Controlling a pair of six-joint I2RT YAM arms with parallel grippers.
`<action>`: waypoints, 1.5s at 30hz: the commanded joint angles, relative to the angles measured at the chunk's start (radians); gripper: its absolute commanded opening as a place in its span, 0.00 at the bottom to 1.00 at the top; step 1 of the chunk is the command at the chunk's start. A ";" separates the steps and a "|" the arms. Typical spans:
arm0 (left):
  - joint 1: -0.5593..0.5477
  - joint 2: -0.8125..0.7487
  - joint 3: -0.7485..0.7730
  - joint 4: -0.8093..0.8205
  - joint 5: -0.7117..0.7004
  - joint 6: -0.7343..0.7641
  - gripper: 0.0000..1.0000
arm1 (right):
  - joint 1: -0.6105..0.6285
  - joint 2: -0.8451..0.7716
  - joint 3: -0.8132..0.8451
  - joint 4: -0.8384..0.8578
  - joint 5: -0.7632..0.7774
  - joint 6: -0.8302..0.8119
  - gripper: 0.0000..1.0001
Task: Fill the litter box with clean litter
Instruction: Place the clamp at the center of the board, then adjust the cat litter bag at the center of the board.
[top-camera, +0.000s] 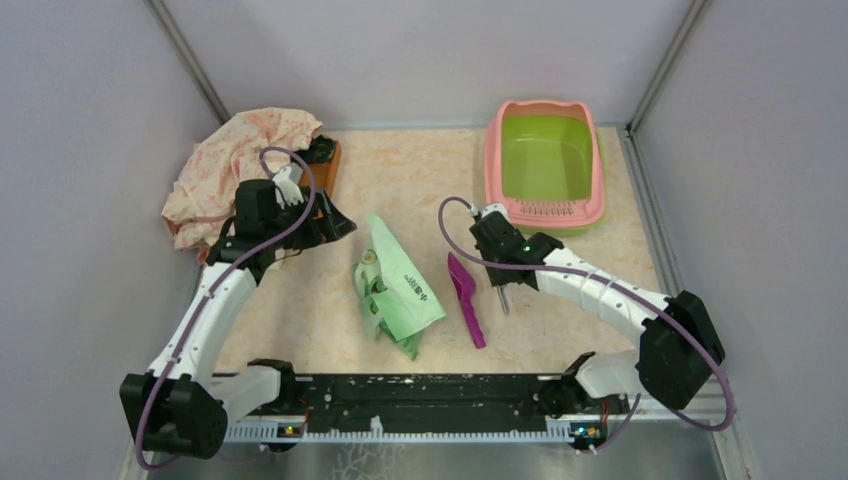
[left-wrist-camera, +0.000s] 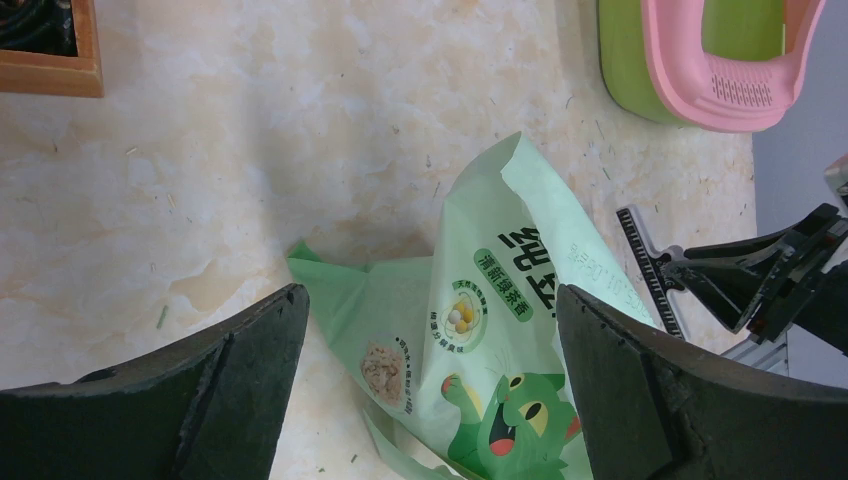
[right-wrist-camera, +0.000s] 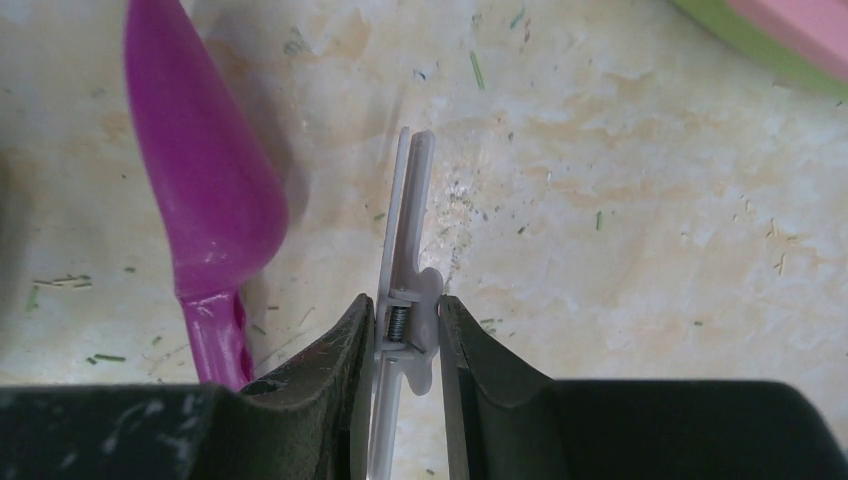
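Observation:
The litter box (top-camera: 494, 160), with a pink rim and a bare lime-green basin, stands at the back right; its corner shows in the left wrist view (left-wrist-camera: 730, 70). A light green printed bag (top-camera: 400, 285) lies mid-table. My left gripper (top-camera: 335, 225) hovers open to the left of it, the bag (left-wrist-camera: 500, 300) showing between its fingers. My right gripper (top-camera: 497, 280) is shut on a thin grey spring clip (right-wrist-camera: 410, 220), just above the table beside the purple scoop (right-wrist-camera: 200, 180). The clean litter is hidden.
A floral cloth (top-camera: 240, 165) is heaped at the back left, next to a brown wooden tray (top-camera: 325, 165). The purple scoop (top-camera: 465, 295) lies right of the bag. Grey walls enclose the table on three sides.

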 joint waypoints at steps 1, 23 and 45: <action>-0.006 0.001 -0.003 0.030 0.022 0.015 0.99 | -0.002 0.005 -0.013 0.072 0.032 0.069 0.10; -0.006 -0.026 0.007 0.027 0.028 0.011 0.99 | 0.179 -0.026 0.289 -0.048 -0.124 -0.033 0.56; -0.005 0.173 0.212 0.002 0.049 0.042 0.99 | 0.735 -0.193 0.051 0.181 0.318 -0.188 0.72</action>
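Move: The clamp held in the right gripper goes to the bare board just beneath, some 3 cm below the hand and about 1 cm back. The purple scoop's middle lies roughly 7 cm to the left and 3 cm back; the litter bag is about 21 cm left and 1 cm back, and the litter box some 23 cm ahead and 9 cm right. From the left hand, that clamp spot is about 32 cm right, 5 cm back and 12 cm below. Lower the right gripper about 1.5 cm to set the clamp on the board, open the fingers to let go, and lift clear. Then swing left and back over the scoop towards the litter bag's near right flap, still rising at first, opening wider and turning counter-clockwise some 35 degrees. Late on, ease the open, empty left gripper about 4 cm forward and slightly up. ##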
